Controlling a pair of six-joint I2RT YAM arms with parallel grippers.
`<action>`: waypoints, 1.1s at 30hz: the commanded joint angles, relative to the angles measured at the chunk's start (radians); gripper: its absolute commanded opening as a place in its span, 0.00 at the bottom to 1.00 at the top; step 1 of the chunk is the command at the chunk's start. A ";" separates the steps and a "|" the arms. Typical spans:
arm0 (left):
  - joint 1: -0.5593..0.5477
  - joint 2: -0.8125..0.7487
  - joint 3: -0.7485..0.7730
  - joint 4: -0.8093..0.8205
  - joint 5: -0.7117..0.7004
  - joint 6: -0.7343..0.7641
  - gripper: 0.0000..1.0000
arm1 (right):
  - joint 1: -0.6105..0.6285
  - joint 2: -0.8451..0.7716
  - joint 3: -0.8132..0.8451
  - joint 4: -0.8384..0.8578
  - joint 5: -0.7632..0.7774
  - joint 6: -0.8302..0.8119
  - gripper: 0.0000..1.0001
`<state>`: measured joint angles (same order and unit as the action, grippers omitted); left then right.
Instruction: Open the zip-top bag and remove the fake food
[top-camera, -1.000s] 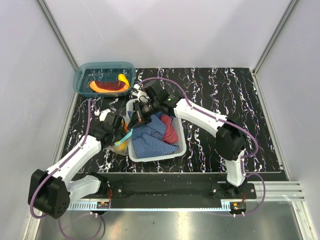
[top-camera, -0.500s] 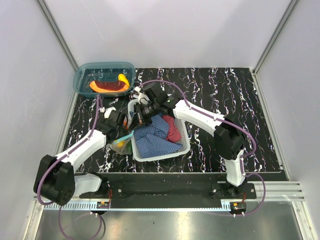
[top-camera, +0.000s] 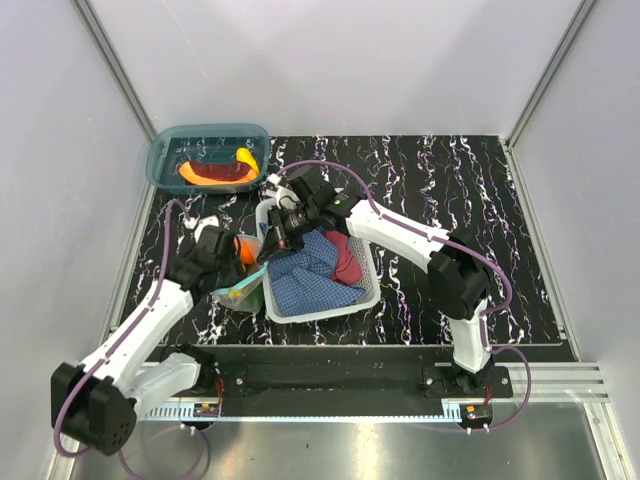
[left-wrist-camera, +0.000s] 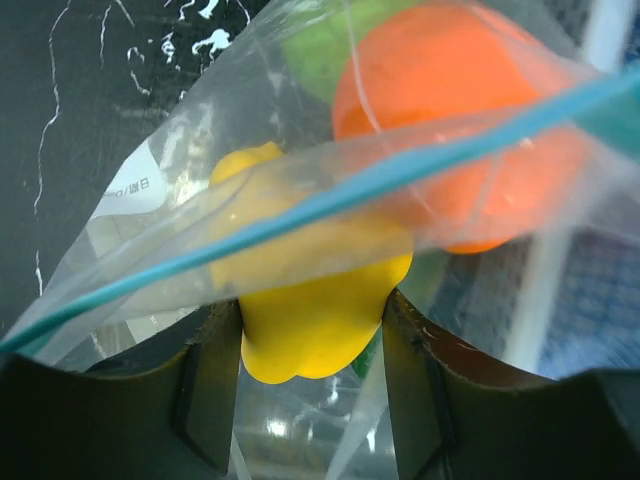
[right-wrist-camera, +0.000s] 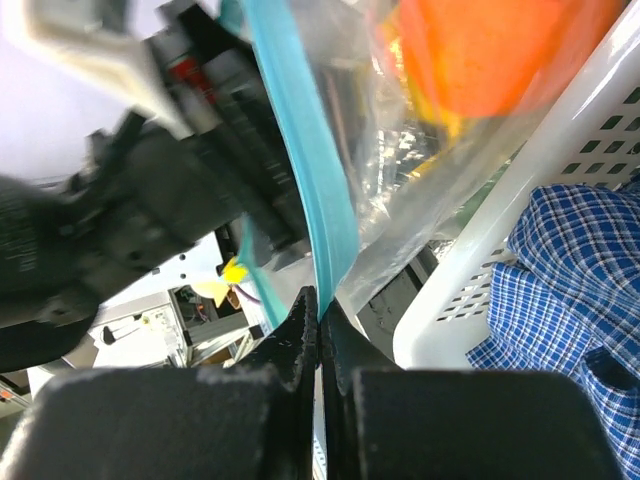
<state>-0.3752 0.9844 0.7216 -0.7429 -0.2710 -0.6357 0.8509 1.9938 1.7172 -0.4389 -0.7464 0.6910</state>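
The zip-top bag lies just left of the white basket, its teal zip strip stretched across the left wrist view. Inside show an orange piece, a yellow piece and a lime-green piece of fake food. My left gripper is at the bag's mouth, its fingers pressed on both sides of the yellow piece. My right gripper is shut on the zip strip and holds it up beside the basket's corner. From above, the orange piece sits between the two grippers.
The white basket holds a blue checked cloth and a red cloth. A teal translucent bin at the back left holds an orange-yellow piece and a red item. Both arms crowd the basket's left side.
My left gripper has stayed at the bag's mouth. The orange piece now shows beside it. My right gripper has stayed on the zip strip.
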 joint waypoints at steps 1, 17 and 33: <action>0.004 -0.073 0.099 -0.085 0.076 -0.018 0.00 | -0.006 0.010 0.004 0.015 -0.007 -0.025 0.00; 0.002 -0.150 0.096 -0.171 0.208 -0.087 0.00 | -0.042 0.049 0.174 -0.099 0.039 -0.099 0.00; 0.001 -0.317 0.206 -0.144 0.274 -0.082 0.00 | -0.053 0.057 0.177 -0.176 0.050 -0.177 0.00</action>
<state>-0.3721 0.6628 0.8265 -0.9485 -0.0120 -0.7269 0.8097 2.0739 1.9129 -0.6167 -0.7174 0.5491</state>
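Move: The yellow pepper is already in my left fingers inside the bag. The blue zip rim pinched by my right hand lies about 3 cm ahead, 6 cm right and 9 cm above my left hand. The orange sits some 6 cm ahead, 2 cm right and 4 cm lower; the teal tub waits roughly 27 cm ahead, 6 cm left and 8 cm down. From my right hand the pepper is about 3 cm back, 6 cm left and 9 cm below. Keeping my grip on the pepper, I draw my left hand up about 8 cm through the bag towards its mouth while easing back some 5 cm and a little to the right, fingertips swinging roughly 20 degrees rightwards. My right hand keeps pinching the zip rim and, midway, shifts it about 3 cm forward. ##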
